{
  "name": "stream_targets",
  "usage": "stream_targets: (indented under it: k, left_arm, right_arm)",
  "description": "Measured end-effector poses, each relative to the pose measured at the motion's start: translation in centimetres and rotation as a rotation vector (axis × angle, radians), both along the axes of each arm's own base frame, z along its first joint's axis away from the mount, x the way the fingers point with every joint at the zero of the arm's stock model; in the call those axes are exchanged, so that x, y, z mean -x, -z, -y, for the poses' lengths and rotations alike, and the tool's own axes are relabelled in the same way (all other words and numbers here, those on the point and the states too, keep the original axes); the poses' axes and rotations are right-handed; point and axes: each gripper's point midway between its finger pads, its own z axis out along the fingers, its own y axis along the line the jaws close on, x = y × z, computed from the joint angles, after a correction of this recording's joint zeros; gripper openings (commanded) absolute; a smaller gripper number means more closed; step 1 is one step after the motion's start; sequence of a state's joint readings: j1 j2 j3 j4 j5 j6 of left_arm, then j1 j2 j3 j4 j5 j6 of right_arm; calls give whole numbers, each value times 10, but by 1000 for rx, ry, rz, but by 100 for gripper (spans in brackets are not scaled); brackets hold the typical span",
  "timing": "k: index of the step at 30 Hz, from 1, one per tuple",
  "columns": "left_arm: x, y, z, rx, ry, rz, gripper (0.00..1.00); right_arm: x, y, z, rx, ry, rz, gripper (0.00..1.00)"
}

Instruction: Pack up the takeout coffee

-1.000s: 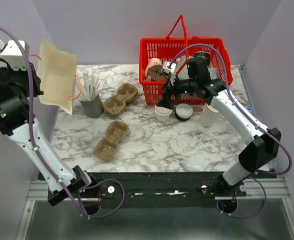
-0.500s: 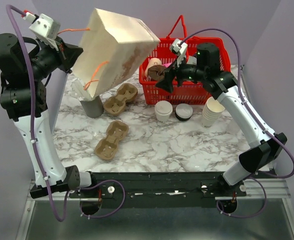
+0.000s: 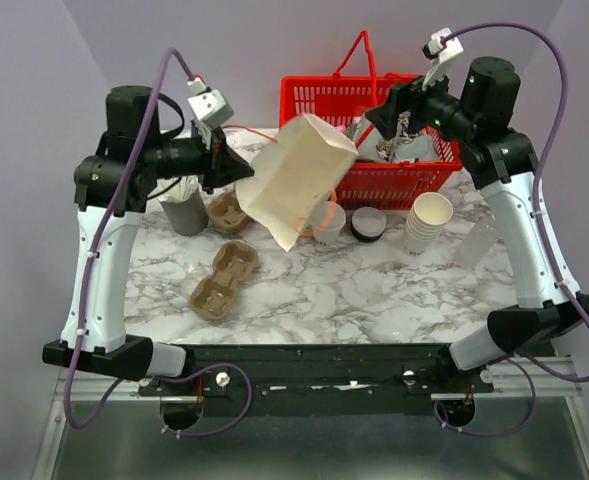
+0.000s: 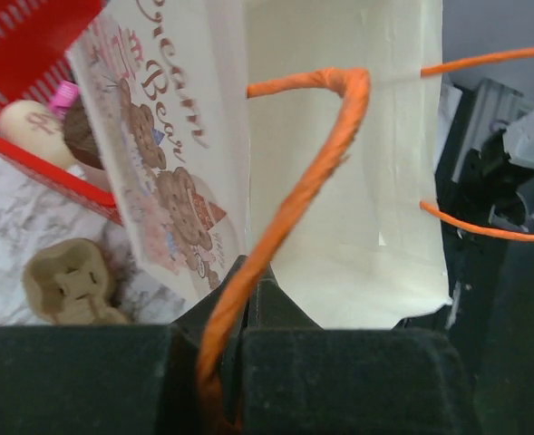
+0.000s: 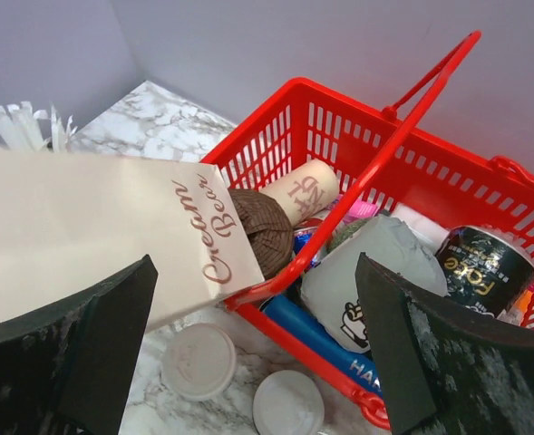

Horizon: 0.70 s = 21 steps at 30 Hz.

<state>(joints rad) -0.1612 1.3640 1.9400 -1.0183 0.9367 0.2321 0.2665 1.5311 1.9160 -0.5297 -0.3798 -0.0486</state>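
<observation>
The takeout coffee (image 3: 330,221) is a small white lidded cup standing in front of the red basket; its lid (image 5: 199,361) shows from above in the right wrist view. A cream paper bag (image 3: 299,176) with orange cord handles hangs tilted above the table and covers the cup's left side. My left gripper (image 3: 236,166) is shut on the paper edge of the bag's mouth, pinched between its jaws (image 4: 248,276). My right gripper (image 3: 389,108) hovers open and empty over the basket's front rim (image 5: 256,265), up and to the right of the cup.
The red basket (image 3: 376,186) holds packets, a can and yarn. A short stack of lids (image 3: 367,225) and a stack of lidless cups (image 3: 429,221) stand before it. Two cardboard cup carriers (image 3: 224,280) (image 3: 228,209) and a grey holder (image 3: 184,213) sit left.
My left arm swung the bag from the far left to the middle, over the lidded cup. My right gripper rose from beside the cup to above the basket, still open.
</observation>
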Motion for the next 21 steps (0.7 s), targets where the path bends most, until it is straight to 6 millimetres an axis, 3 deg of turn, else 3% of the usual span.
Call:
stream_targets:
  k: [3, 10, 17, 21]
  left_arm:
    - [14, 18, 15, -33, 73, -42, 0]
    - [37, 23, 30, -84, 171, -15, 0]
    - [49, -12, 25, -100, 162, 125, 0]
    - [63, -21, 14, -141, 153, 205, 0]
  right_arm:
    - [14, 5, 2, 7, -7, -11, 100]
    - [31, 31, 7, 47, -11, -63, 100]
    - [34, 33, 14, 79, 6, -45, 100]
    - [27, 13, 35, 100, 133, 13, 100]
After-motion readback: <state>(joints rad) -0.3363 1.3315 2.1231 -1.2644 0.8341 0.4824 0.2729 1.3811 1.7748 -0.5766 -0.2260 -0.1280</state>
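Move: The left hand already holds the takeout bag by its edge; the bag's middle is about 10 cm right, 3 ahead and 4 below. Clear table lies roughly 7 cm back, 11 right and 25 down, with the near cup carrier 6 cm back and 8 left, and the lidded cup 9 ahead and 16 right. From the open right hand, the bag's middle is some 12 cm back and 18 left, while the red basket's middle is 10 ahead, straight on. The left hand draws the gripped bag back about 6 cm, dipping then rising; the open right backs off, then rightward. ##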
